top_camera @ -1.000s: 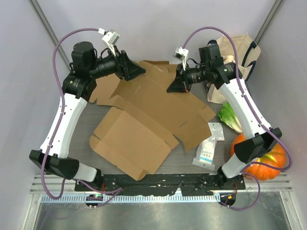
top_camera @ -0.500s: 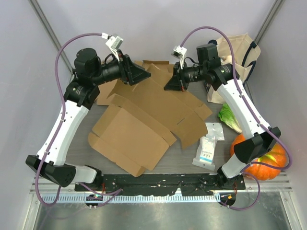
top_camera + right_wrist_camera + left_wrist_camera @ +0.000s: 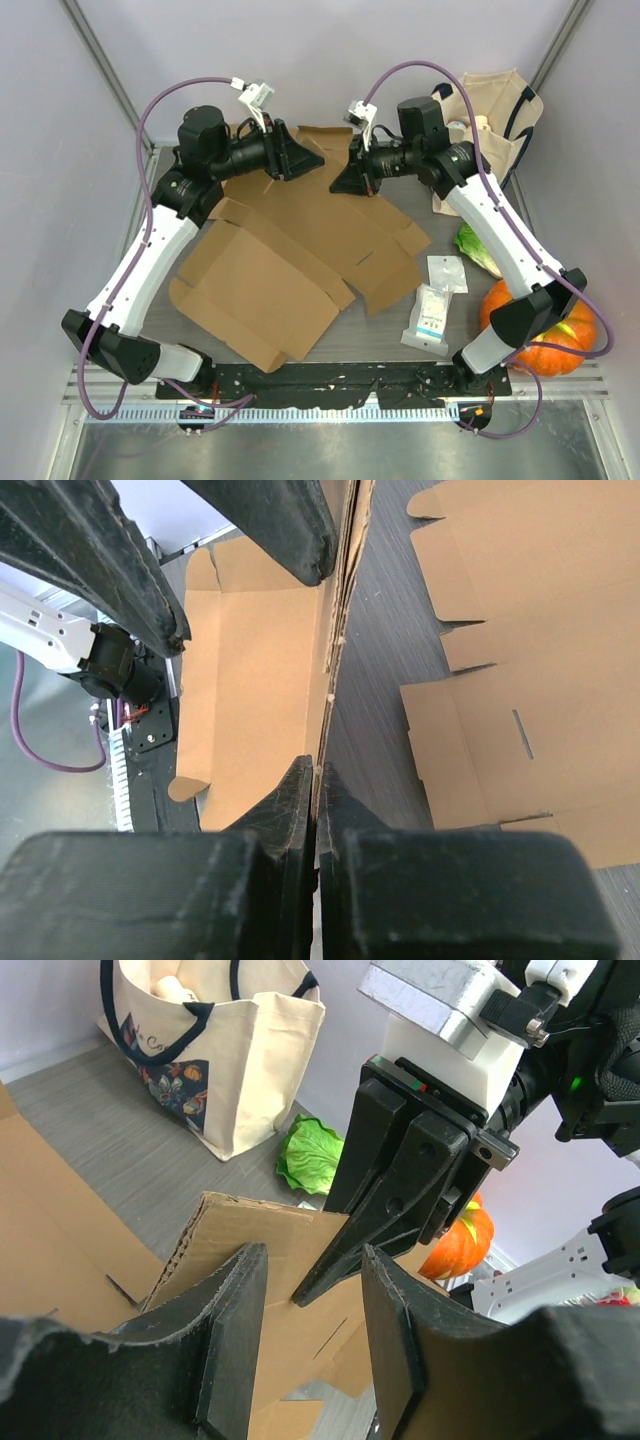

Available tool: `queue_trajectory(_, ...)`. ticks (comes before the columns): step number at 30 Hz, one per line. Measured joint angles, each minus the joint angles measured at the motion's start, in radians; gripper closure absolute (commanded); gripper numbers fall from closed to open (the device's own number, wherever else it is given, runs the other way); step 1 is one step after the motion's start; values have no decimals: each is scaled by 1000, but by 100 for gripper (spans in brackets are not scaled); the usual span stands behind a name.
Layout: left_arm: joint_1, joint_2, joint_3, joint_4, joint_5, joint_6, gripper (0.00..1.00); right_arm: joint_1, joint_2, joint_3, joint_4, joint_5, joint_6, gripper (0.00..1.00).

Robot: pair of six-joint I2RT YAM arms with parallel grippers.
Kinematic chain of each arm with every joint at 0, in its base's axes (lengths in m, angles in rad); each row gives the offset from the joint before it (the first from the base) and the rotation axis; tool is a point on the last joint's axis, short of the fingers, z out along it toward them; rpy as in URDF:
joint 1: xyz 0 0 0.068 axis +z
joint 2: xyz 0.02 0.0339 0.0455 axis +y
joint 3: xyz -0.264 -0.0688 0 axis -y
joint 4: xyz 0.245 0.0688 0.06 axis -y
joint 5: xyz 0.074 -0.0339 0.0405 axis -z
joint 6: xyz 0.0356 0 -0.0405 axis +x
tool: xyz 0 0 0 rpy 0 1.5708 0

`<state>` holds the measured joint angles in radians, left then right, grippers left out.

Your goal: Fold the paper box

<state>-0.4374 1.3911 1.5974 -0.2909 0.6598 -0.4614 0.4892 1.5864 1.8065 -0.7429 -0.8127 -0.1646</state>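
The paper box [image 3: 300, 235] is a flat brown cardboard blank spread across the table, with one flap at the back raised on edge. My right gripper [image 3: 338, 183] is shut on that raised flap [image 3: 335, 630], whose thin edge runs straight out from its fingertips [image 3: 300, 780]. My left gripper [image 3: 315, 165] faces it from the left with its jaws apart. In the left wrist view the flap's [image 3: 260, 1230] corner and the right gripper's tips [image 3: 305, 1292] stand in the gap of the left gripper [image 3: 315, 1252]. I see no contact between the left fingers [image 3: 240, 1300] and the card.
A cream tote bag [image 3: 490, 110] stands at the back right. In front of it lie a lettuce [image 3: 478, 245], two white packets [image 3: 432, 312] and an orange pumpkin [image 3: 545, 325]. The grey walls close in behind both arms.
The two grippers have come together over the back of the box, the left moving right, the right moving left. The box has slid left with the right gripper. The left jaws have narrowed.
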Motion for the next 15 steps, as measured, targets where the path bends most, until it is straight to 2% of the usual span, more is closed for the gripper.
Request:
queue_trajectory(4,-2,-1,-14,3,-14,-4,52,2,-8,-22,16,17,4,100)
queue_trajectory(7,-5,-3,-14,-1,-26,-3,47,4,-18,-40,32,38,5,99)
queue_trajectory(10,-6,-26,-17,-24,-58,-3,37,5,-34,-64,48,69,15,99)
queue_trajectory(11,-6,-41,-19,-31,-76,-2,26,5,-39,-73,55,75,21,99)
queue_trajectory(13,-6,-80,-29,-47,-117,4,15,4,-42,-86,66,79,29,99)
queue_trajectory(15,-6,-134,-44,-69,-163,13,12,3,-44,-102,77,79,33,99)
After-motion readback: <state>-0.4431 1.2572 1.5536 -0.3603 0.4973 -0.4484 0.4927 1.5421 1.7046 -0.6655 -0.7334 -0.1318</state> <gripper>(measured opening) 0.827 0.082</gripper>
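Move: The end flap of the raised cardboard panel is right at the left fingertips, about 3 cm to the hand's right and 1 cm below. The right gripper, pinching the panel's edge, is some 6 cm to the right, 4 cm nearer the base and a little lower. The box's lower panel lies about 9 cm back, 12 cm left and far below. From the right hand the flap is roughly 4 cm ahead, 3 cm left and 3 cm higher. The flap, pressed over against the raised panel by a left finger, is pressed a moment longer as that hand dips slightly; then the left fingers come free, opening from about half to nearly wide while the hand draws off some 3 cm left, up and a little back, turning about 10 degrees counter-clockwise. The right hand keeps its pinch on the panel and eases down about 1.5 cm. ##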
